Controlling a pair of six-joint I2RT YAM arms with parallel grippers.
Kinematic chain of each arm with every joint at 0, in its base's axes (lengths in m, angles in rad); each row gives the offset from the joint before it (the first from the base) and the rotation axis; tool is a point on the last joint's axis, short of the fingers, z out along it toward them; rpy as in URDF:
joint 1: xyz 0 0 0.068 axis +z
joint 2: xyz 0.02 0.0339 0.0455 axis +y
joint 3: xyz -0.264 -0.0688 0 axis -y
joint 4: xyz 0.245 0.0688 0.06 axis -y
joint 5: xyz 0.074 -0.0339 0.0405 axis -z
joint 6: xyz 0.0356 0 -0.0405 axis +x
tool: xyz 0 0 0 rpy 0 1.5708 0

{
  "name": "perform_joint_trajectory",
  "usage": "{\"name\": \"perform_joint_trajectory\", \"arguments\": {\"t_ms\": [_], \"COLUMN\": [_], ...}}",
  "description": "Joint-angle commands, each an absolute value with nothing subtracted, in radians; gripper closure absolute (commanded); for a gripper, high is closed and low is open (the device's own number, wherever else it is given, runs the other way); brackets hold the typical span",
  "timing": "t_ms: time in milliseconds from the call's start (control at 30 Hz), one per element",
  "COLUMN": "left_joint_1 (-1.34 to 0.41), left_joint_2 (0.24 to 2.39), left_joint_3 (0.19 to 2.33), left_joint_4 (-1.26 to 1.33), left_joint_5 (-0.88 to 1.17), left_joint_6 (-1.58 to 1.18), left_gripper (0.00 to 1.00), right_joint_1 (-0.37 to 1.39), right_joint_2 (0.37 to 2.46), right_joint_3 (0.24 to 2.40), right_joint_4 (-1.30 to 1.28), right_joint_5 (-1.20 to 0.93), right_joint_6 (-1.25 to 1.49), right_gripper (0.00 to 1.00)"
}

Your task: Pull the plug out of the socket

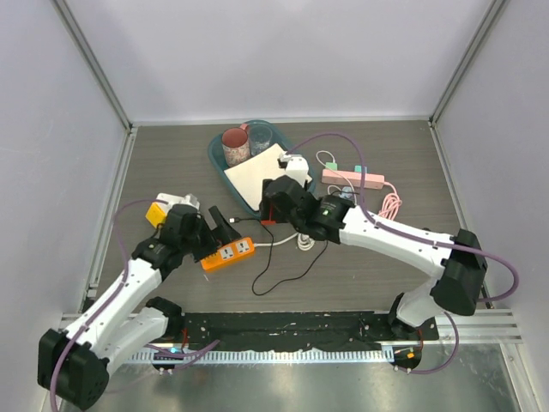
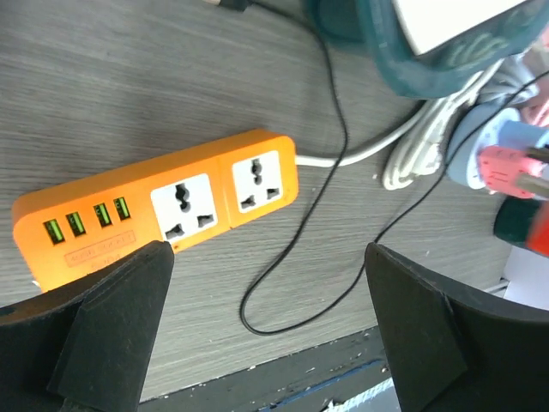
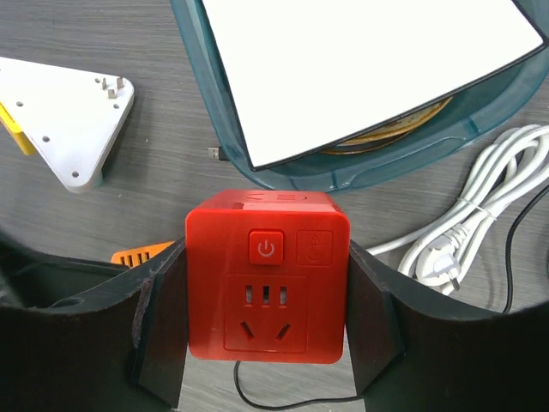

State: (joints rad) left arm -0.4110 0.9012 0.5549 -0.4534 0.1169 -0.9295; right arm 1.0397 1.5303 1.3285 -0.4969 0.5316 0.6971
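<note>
The orange power strip [image 1: 229,254] lies on the table, and both of its white sockets [image 2: 219,199] are empty. My left gripper [image 2: 268,253] is open and hovers just over the strip's near side; in the top view it [image 1: 214,233] is at the strip's left end. My right gripper [image 3: 266,249] is shut on a red cube plug adapter [image 3: 268,287], one finger on each side. It holds the cube above the table, apart from the strip. In the top view the right gripper [image 1: 273,210] is right of the strip, near the tray.
A teal tray [image 1: 216,154] at the back holds a white board, a pink cup and a glass. A pink power strip [image 1: 353,178] lies at the back right. A coiled white cable [image 3: 480,215] and a thin black cable [image 2: 283,283] lie by the strip. A white triangular adapter [image 3: 64,120] sits left.
</note>
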Motion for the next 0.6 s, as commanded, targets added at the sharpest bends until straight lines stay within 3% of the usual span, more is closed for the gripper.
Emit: {"name": "perform_joint_trajectory", "arguments": {"t_ms": [0,200,567], "left_joint_1": [-0.408,-0.407,-0.408], "left_joint_2": [0.799,0.729,0.663], "left_joint_3": [0.656,0.696,0.750], "left_joint_4": [-0.586,-0.626,-0.689], "left_joint_5": [0.043,0.026,-0.069], "left_joint_6": [-0.884,-0.830,-0.712], "left_gripper": [0.01,0.00,0.00], "right_joint_1": [0.986,0.966,0.968], "right_joint_2": [1.416,1.371,1.315], "right_joint_3": [1.246,1.069,0.807], "right_joint_4": [-0.414,-0.259,-0.103], "right_joint_5": [0.395,0.076,0.037], "right_joint_6": [0.689,0.676,0.761], "right_gripper": [0.99,0.99,0.99]}}
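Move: The right hand holds the red plug cube high over the table. The bare spot to bring it over, beside the black cable's bend, lies about 9 cm back, 2 cm right and 18 cm below; the orange socket strip is some 10 cm left and 3 back, the white cable coil about 6 cm right and level with the hand. From the empty left hand that spot is roughly 13 cm right, 5 cm back and 8 cm below. Keep the red cube gripped and carry it with the right hand a couple of centimetres right, then sweep it down about 11 cm and back about 8 cm, past the strip's cable end, tipping the fingers some 20 degrees further down and turning them slightly counter-clockwise. Meanwhile raise the left gripper about 7 cm off the orange strip and ease it left, fingers staying wide open. ##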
